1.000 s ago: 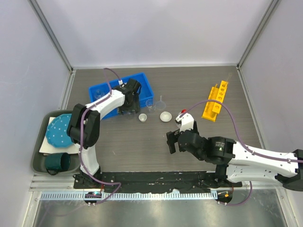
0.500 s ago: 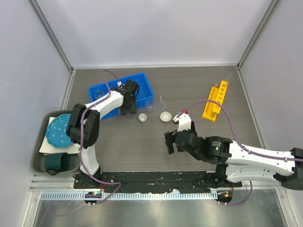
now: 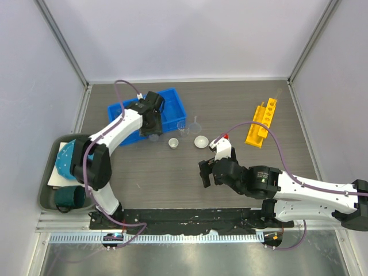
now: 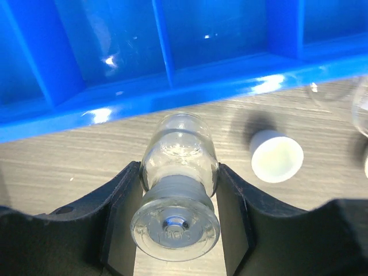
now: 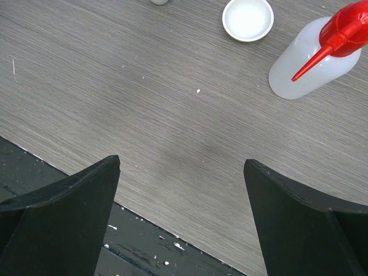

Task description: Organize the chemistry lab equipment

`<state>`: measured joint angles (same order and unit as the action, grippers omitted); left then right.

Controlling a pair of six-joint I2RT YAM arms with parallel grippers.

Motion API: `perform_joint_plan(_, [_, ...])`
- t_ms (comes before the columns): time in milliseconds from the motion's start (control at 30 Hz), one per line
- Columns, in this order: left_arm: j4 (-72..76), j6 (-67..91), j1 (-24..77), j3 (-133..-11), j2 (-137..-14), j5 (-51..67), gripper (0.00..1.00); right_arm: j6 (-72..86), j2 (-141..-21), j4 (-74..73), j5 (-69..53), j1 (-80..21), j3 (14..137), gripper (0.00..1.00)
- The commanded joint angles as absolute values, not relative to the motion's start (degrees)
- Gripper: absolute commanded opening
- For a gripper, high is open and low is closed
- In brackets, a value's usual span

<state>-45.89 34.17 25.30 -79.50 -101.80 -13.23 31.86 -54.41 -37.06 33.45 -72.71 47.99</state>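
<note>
My left gripper [image 4: 177, 187] is shut on a small clear glass vial [image 4: 179, 150], held with its stoppered top toward the camera, just off the front wall of the blue bin [image 4: 172, 86]. From above, the left gripper [image 3: 152, 130] hangs at the bin's [image 3: 172, 102] near edge. A small white cup [image 4: 276, 156] stands on the table to its right. My right gripper [image 5: 181, 162] is open over bare table with nothing between its fingers. Beyond it stand the white round dish [image 5: 248, 19] and the red-capped squeeze bottle [image 5: 305, 57].
A clear beaker [image 3: 182, 126] and a funnel [image 3: 195, 122] stand right of the bin. The yellow holed rack [image 3: 261, 122] lies at the right. A grey tray [image 3: 50, 198] at the left edge holds the teal dotted plate [image 3: 68, 156] and dark mug [image 3: 69, 197].
My left gripper closed on the vial and moved up and left toward the bin, its arm swinging out. My right arm drifted slightly left.
</note>
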Motion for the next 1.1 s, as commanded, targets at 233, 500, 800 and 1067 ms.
perform_joint_plan(233, [-56.4,31.9,22.9,-90.5,-91.0,-19.6,0.01,33.0,-53.3,-34.6,32.9,-73.4,48.7,0.95])
perform_joint_plan(500, [-56.3,30.7,13.6,-91.8,-94.7,-17.3,0.0,33.4,-51.4,-34.5,32.8,-73.7,46.9,0.95])
perform_joint_plan(800, [-53.0,29.8,6.5,-91.6,-99.5,-14.6,0.0,33.9,-51.4,-33.8,32.4,-73.8,44.9,0.95])
perform_joint_plan(1067, [-49.7,30.0,4.7,-90.8,-106.8,-12.8,0.0,33.8,-51.8,-33.5,32.9,-73.8,44.5,0.95])
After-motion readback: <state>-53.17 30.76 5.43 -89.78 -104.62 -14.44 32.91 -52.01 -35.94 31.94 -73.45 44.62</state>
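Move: The left gripper already holds the small glass bottle clear of the table. The free front end of the blue tray's leftmost compartment lies some 13 cm to its left, 5 cm ahead and 5 cm below; a glass jar stands in that compartment about 11 cm ahead and 15 cm left of the gripper. The small white cup is about 9 cm right and 2 cm back. From the right gripper the free spot lies roughly 41 cm left and 20 cm ahead. Keep the bottle pinched and raise the left gripper about 11 cm straight up, clear of the blue tray's edge. Then swing it some 13 cm left and a little forward, over the leftmost compartment, turning it about 15 degrees counter-clockwise, and sink some 8 cm towards the free front end, in front of the jar. ##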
